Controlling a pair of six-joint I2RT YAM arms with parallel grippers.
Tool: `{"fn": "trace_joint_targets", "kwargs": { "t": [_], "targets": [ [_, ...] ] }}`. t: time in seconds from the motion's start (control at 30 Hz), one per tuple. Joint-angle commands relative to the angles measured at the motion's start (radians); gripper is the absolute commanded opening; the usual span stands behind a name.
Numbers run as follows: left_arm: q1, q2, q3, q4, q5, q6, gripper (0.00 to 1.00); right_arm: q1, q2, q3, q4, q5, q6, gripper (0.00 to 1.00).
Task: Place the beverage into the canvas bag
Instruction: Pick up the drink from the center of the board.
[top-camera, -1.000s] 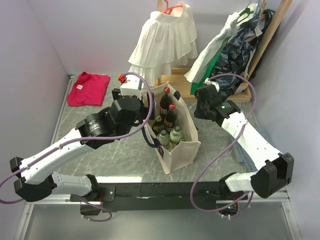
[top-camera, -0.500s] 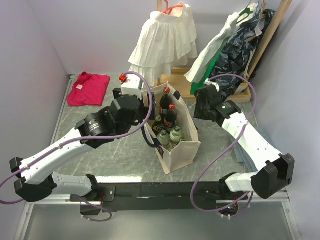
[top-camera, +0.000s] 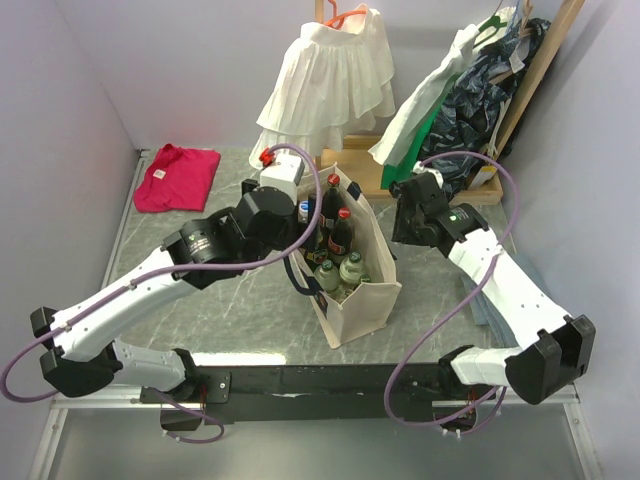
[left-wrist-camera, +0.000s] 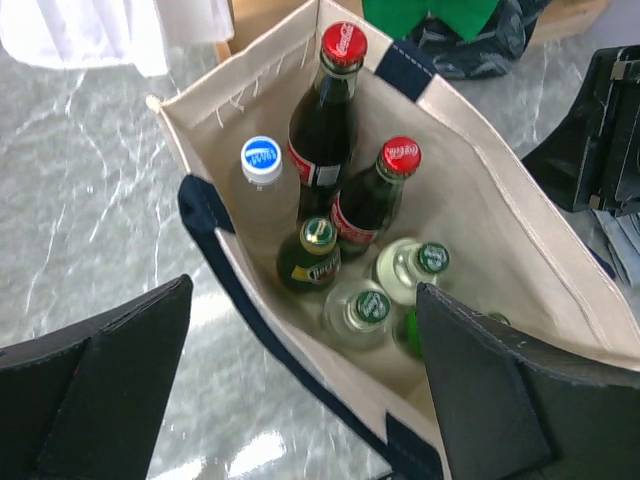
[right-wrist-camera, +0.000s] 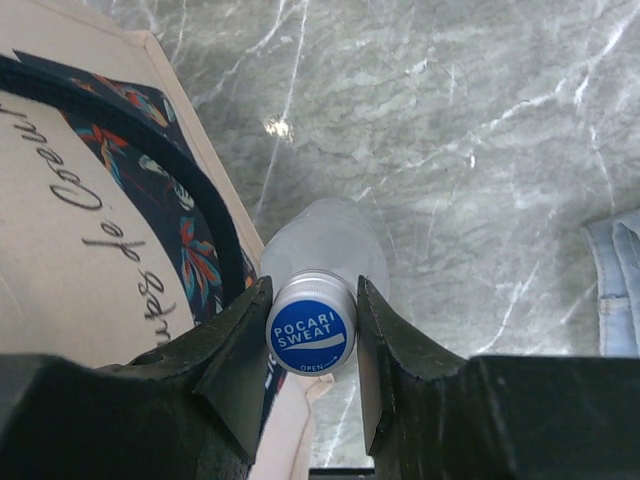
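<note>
The beverage (right-wrist-camera: 310, 335), a pale bottle with a blue Pocari Sweat cap, stands on the marble table right beside the canvas bag (right-wrist-camera: 60, 250). My right gripper (right-wrist-camera: 313, 287) comes down over it, shut on the cap with a finger pressed to each side. In the top view the right gripper (top-camera: 405, 222) hides the bottle. The cream canvas bag (top-camera: 365, 300) with navy handles stands upright in the middle and holds several bottles (left-wrist-camera: 345, 200). My left gripper (left-wrist-camera: 305, 290) hovers open over the bag's mouth, holding nothing.
A white ruffled garment (top-camera: 325, 80) hangs behind the bag above a wooden stand (top-camera: 350, 165). A red cloth (top-camera: 177, 175) lies at the back left. Hanging clothes (top-camera: 470, 90) fill the back right corner, and folded denim (right-wrist-camera: 620, 280) lies to the right.
My left arm has moved only slightly, with its gripper over the bag's mouth. The right gripper has barely moved at the bag's side.
</note>
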Motion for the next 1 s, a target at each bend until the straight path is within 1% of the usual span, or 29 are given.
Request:
{"fn": "trace_joint_targets", "kwargs": {
  "t": [0.0,0.03,0.13,0.17,0.27,0.33,0.37,0.4,0.47,0.67,0.83,0.97],
  "targets": [
    [0.002,0.005,0.121,-0.178,0.024,-0.072,0.98,-0.001,-0.088,0.071,0.045,0.036,-0.008,0.00],
    [0.003,0.007,0.125,-0.226,0.027,-0.095,0.97,-0.001,-0.091,0.071,0.042,0.039,-0.007,0.00],
    [0.002,-0.001,0.128,-0.262,0.045,-0.135,0.89,-0.001,-0.096,0.074,0.035,0.037,-0.004,0.00],
    [0.003,-0.006,0.110,-0.257,0.053,-0.143,0.85,0.000,-0.100,0.075,0.033,0.037,-0.004,0.00],
    [0.003,-0.029,0.057,-0.217,0.084,-0.168,0.78,-0.001,-0.108,0.081,0.024,0.040,-0.004,0.00],
    [0.003,-0.039,0.032,-0.200,0.096,-0.184,0.76,0.000,-0.114,0.091,0.015,0.043,-0.004,0.00],
    [0.002,-0.041,0.013,-0.193,0.108,-0.187,0.71,0.000,-0.117,0.095,0.012,0.046,-0.005,0.00],
    [0.003,-0.040,0.006,-0.194,0.113,-0.189,0.69,-0.001,-0.119,0.100,0.008,0.046,-0.007,0.00],
    [0.003,-0.039,-0.019,-0.199,0.111,-0.194,0.66,0.000,-0.122,0.109,-0.008,0.048,-0.007,0.00],
    [0.003,-0.041,-0.051,-0.167,0.121,-0.180,0.64,0.000,-0.134,0.135,-0.039,0.052,-0.005,0.00],
    [0.003,-0.046,-0.083,-0.137,0.124,-0.180,0.63,0.000,-0.146,0.154,-0.068,0.059,-0.005,0.00],
    [0.003,-0.047,-0.119,-0.128,0.131,-0.174,0.60,0.000,-0.154,0.170,-0.087,0.069,-0.005,0.00]
  ]
}}
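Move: The right hand already pinches the blue-capped bottle. The bag's middle lies about 10 cm to its left, level fore and aft and some 6 cm lower; inside, the shorter cola stands about 11 cm left and 2 cm ahead, the green-capped clear bottles 12 cm left and 6 cm back. The left hand is above the bag's left handle, which lies roughly 5 cm back, 2 cm right and 9 cm below. Right hand keeps pinching the blue cap, rising about 4 cm; left, partly closing, sinks back towards the handle. ##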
